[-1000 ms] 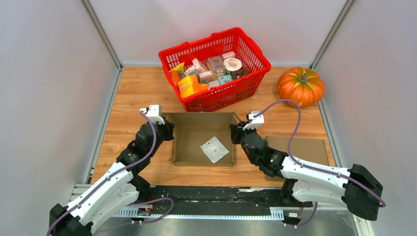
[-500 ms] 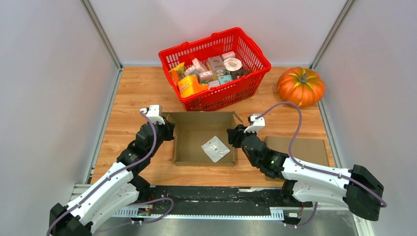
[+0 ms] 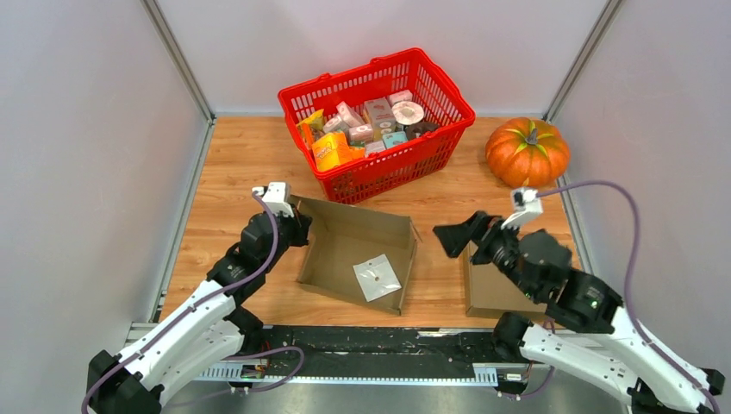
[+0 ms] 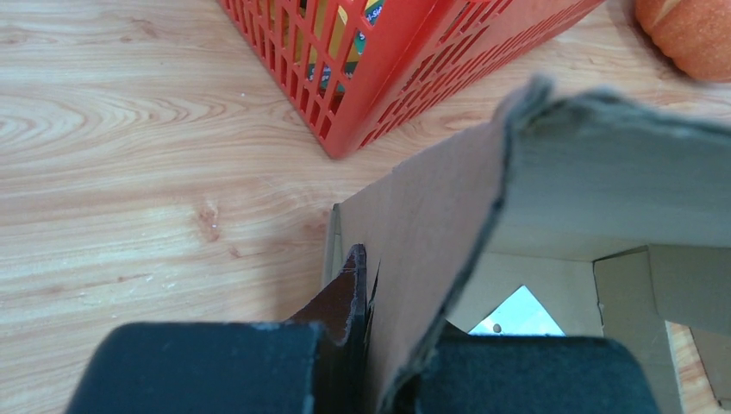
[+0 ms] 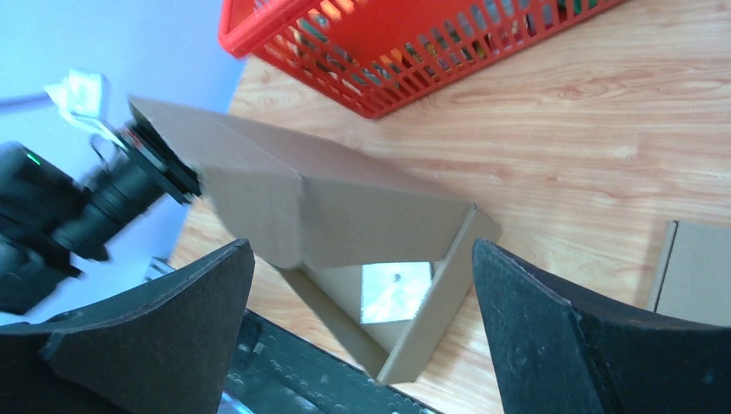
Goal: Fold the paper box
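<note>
The brown paper box stands open-topped at the table's middle, skewed, with its left end lifted. A white packet lies on its floor. My left gripper is shut on the box's left wall; in the left wrist view that cardboard wall runs between the two dark fingers. My right gripper hangs open to the right of the box, clear of it. In the right wrist view the box and the packet show between the wide-apart fingers.
A red basket full of small packages stands just behind the box. An orange pumpkin sits at the back right. A flat piece of cardboard lies under the right arm. Grey walls close in both sides.
My right gripper let go of the box's right wall, opened wide and pulled back to the right. The box swung askew and tipped, still held by the left gripper.
</note>
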Controlling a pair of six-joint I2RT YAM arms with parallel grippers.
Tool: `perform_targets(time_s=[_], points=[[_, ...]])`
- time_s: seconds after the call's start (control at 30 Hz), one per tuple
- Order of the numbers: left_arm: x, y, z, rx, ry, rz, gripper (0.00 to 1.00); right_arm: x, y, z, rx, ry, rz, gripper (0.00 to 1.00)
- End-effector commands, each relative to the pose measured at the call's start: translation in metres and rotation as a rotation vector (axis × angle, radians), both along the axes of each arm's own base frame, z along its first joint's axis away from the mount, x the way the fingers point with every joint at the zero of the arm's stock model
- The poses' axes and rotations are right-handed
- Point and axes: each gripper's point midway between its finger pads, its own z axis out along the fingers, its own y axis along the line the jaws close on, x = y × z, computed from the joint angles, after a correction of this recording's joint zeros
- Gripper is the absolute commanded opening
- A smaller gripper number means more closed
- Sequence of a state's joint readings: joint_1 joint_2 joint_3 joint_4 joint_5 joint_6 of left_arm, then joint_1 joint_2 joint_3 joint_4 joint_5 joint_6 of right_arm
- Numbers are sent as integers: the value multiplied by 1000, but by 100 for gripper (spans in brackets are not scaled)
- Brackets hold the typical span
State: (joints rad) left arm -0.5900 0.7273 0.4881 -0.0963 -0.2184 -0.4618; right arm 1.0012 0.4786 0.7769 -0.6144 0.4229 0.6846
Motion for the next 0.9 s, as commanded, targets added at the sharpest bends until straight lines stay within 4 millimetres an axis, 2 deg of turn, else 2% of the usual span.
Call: perform_targets(time_s=[0.0, 0.03, 0.07, 0.1, 0.17, 0.2, 0.3, 0.33, 0.4, 0.43, 0.57, 0.67, 0.87], points=[[-4, -4, 4, 26, 14, -35, 0, 15, -2, 27, 49, 207, -91, 100], [-4, -3, 2, 32, 17, -33, 0, 9, 18, 34, 101, 277, 11, 100], [-3, -3, 3, 40, 15, -34, 0, 12, 28, 43, 145, 317, 53, 100], [-3, -3, 2, 46, 22, -31, 0, 31, 32, 50, 222, 376, 17, 100], [-2, -1, 1, 59, 22, -24, 0, 35, 45, 54, 314, 456, 55, 100], [-3, 0, 1, 61, 23, -22, 0, 40, 49, 51, 341, 477, 42, 100], [-2, 1, 2, 61, 19, -10, 0, 38, 62, 44, 397, 546, 75, 100], [-2, 2, 3, 61, 16, -9, 0, 34, 66, 32, 406, 595, 93, 100], [-2, 1, 3, 63, 17, -12, 0, 33, 70, 22, 419, 621, 109, 100], [-2, 1, 3, 64, 15, -13, 0, 30, 73, 11, 430, 663, 116, 100], [-1, 0, 3, 66, 17, -13, 0, 27, 84, 8, 502, 722, 146, 100], [-1, -3, 2, 59, 16, -17, 0, 36, 90, 8, 558, 723, 133, 99], [-4, -7, -4, 46, 32, -24, 0, 41, 101, 1, 662, 786, 129, 96]])
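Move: The right end of the box's raised back panel stands about 7 cm to the right hand's left, 4 cm ahead and some 8 cm below. The white packet inside the box is roughly 14 cm left, 11 cm back and 21 cm below; the closed carton lies about 20 cm right, 11 cm back and as low. From the left hand, which already pinches the panel's other end, that right end is some 21 cm to its right, level with it. The right end of the raised back panel is approached by the right hand, still wide open: it arcs up about 7 cm while going forward, then sinks again and sweeps roughly 9 cm left. Its fingers tip steeply down, some 45 degrees, and roll left side up, ending on either side of that corner with no clear touch. The left hand stays put and keeps pinching the panel's left end. ##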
